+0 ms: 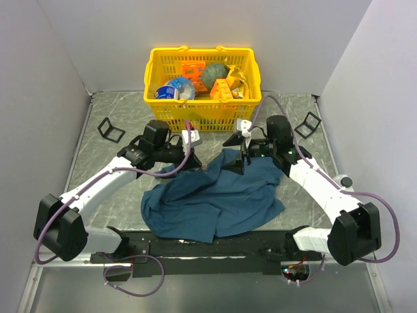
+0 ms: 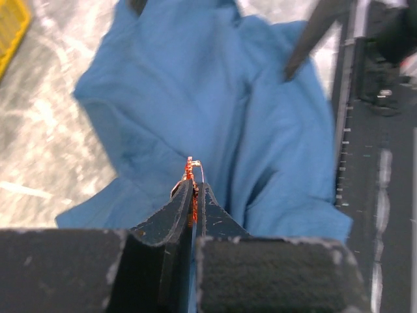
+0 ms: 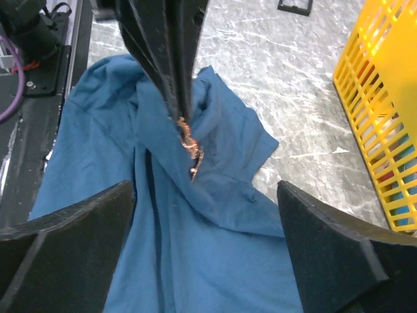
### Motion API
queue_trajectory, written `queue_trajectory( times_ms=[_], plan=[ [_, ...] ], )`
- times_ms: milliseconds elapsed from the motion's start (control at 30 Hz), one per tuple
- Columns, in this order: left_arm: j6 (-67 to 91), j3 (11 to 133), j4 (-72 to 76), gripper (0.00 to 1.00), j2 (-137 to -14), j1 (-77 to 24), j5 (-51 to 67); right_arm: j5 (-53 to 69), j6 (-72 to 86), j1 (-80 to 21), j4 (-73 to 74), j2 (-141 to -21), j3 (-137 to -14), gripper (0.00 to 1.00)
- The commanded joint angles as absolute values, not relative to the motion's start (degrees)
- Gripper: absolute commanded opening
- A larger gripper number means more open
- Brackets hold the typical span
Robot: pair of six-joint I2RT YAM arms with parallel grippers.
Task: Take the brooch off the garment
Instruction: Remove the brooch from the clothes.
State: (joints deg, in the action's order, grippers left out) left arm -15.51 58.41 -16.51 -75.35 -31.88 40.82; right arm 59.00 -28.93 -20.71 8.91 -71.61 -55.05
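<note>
The blue garment (image 1: 215, 202) lies crumpled on the table in front of the arms. My left gripper (image 2: 193, 186) is shut on the brooch (image 2: 189, 171), a tiny orange-red trinket with a thin wire pin that sticks out past the fingertips. In the right wrist view the brooch (image 3: 188, 145) hangs from the left fingers (image 3: 166, 59) right over a raised fold of the garment (image 3: 195, 248). Whether it is still pinned to the cloth I cannot tell. My right gripper (image 3: 205, 189) hovers open above the garment, facing the brooch, with nothing between its fingers.
A yellow basket (image 1: 202, 117) with boxes and other items stands behind the garment, its wall (image 3: 384, 111) just beyond the right gripper. Two small black brackets (image 1: 111, 130) (image 1: 307, 124) lie at the table's far corners. White walls enclose the table.
</note>
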Motion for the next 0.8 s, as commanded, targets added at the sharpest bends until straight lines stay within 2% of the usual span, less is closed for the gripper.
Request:
queue_trajectory(
  times_ms=[0, 33, 367, 600, 767],
  plan=[
    [-14.07, 59.32, -12.31, 0.01, -73.74, -31.12, 51.06, 59.59, -29.79, -20.39, 3.61, -73.21, -53.09, 0.92],
    [-13.80, 59.41, -11.96, 0.01, -73.83, -30.94, 52.02, 59.76, -29.45, -20.39, 3.17, -73.73, -52.91, 0.87],
    [-13.18, 59.77, -11.60, 0.01, -74.62, -30.76, 54.14, 66.53, -24.52, -20.65, -1.32, -81.64, -53.87, 0.65],
    [-13.19, 60.03, -11.69, 0.01, -74.88, -30.50, 54.32, 68.64, -21.45, -22.23, -5.09, -85.07, -55.55, 0.60],
    [-13.36, 59.94, -11.87, 0.01, -74.88, -30.41, 54.14, 68.91, -23.99, -24.95, -2.29, -85.95, -56.69, 0.57]
  ],
)
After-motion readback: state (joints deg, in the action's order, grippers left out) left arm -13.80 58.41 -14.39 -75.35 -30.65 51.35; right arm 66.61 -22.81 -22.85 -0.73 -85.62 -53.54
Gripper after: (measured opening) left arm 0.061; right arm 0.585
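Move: Some 7 cm to the right hand's left, about 2 cm back and 4 cm lower, the brooch is held in the left fingertips. The garment's middle lies roughly 8 cm back, 5 cm left and 12 cm below the right hand; the yellow basket's middle is about 25 cm ahead, 8 cm left and 5 cm lower. From the left hand point, the brooch is only about 1 cm right and 1 cm down. Sinking about 6 cm beside the brooch, the right hand then eases 3 cm left towards it, tipping some 15 degrees while its wide-open fingers close to a bit over half. The left hand keeps its pinch on the brooch and draws it back and up about 2.5 cm, then holds still; right-hand contact can't be made out. ##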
